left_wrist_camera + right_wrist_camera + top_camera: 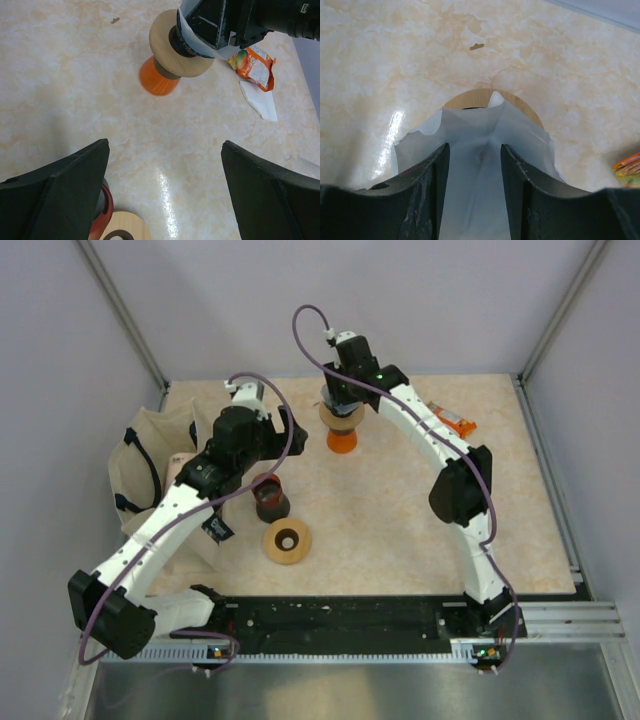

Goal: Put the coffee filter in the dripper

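The dripper (341,439) is an orange cone with a wooden collar (167,50), standing upright at the back middle of the table. A white paper coffee filter (470,125) sits opened out in its top, its wavy rim rising above the collar. My right gripper (475,147) points down into the filter, its jaws apart inside the paper cone and gripping nothing. In the left wrist view the filter's edge (200,46) shows round the right gripper's fingers. My left gripper (165,142) hangs wide open over bare table, left of the dripper and apart from it.
A dark red cup (270,498) and a wooden ring (286,541) lie near my left arm. A canvas bag (150,470) stands at the left edge. An orange snack packet (252,62) and a flat white paper (260,100) lie right of the dripper.
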Robot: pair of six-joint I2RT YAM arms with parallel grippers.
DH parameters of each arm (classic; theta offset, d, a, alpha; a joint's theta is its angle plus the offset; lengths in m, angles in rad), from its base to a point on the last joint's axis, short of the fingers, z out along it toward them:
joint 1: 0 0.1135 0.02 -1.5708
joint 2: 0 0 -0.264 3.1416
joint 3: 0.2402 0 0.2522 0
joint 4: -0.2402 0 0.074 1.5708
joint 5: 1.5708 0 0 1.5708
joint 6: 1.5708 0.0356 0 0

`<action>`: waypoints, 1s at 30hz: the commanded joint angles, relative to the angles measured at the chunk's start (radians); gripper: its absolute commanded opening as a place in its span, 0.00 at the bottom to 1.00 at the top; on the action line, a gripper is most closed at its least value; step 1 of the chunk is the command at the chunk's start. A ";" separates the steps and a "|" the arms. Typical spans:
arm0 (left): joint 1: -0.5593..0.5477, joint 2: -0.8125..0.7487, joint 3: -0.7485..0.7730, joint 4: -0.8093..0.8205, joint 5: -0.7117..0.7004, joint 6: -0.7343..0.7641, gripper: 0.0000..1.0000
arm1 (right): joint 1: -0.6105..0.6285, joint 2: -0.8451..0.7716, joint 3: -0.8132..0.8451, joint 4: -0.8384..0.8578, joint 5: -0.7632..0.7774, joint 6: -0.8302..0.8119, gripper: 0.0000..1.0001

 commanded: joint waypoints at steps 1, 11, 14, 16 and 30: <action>0.004 -0.025 -0.008 0.038 0.012 -0.008 0.99 | 0.004 -0.072 0.029 0.025 0.007 -0.007 0.47; 0.004 -0.029 -0.010 0.040 0.022 -0.008 0.99 | 0.007 -0.108 0.027 0.042 -0.002 -0.001 0.49; 0.005 -0.031 -0.010 0.040 0.020 -0.008 0.99 | 0.007 -0.122 0.026 0.045 -0.002 -0.003 0.50; 0.005 -0.029 -0.010 0.043 0.022 -0.008 0.99 | 0.007 -0.134 0.027 0.051 -0.002 -0.003 0.50; 0.005 -0.074 -0.032 0.034 0.009 -0.015 0.99 | -0.001 -0.586 -0.481 0.291 0.131 -0.090 0.86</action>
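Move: The right hand's fingers are already down in the mouth of the coffee filter, whose middle is some 3 cm below the hand point and 1 cm ahead. The dripper is right beneath, about 6 cm below. From this hand, the dark carafe stands about 16 cm back and 17 cm left; the orange snack bag lies some 4 cm ahead and 25 cm right, both around 20 cm down. From the left hand, the filter is roughly 14 cm ahead, 11 cm right and 9 cm lower. The right fingers come free of the filter paper, rising out of its mouth, slowly and almost straight up at first, then quickly, about 11 cm in all. Over the last stretch the hand also draws back and to its right by some 4 cm each, its fingertips tipping up around 15 degrees, while the half-open fingers spread much wider. ##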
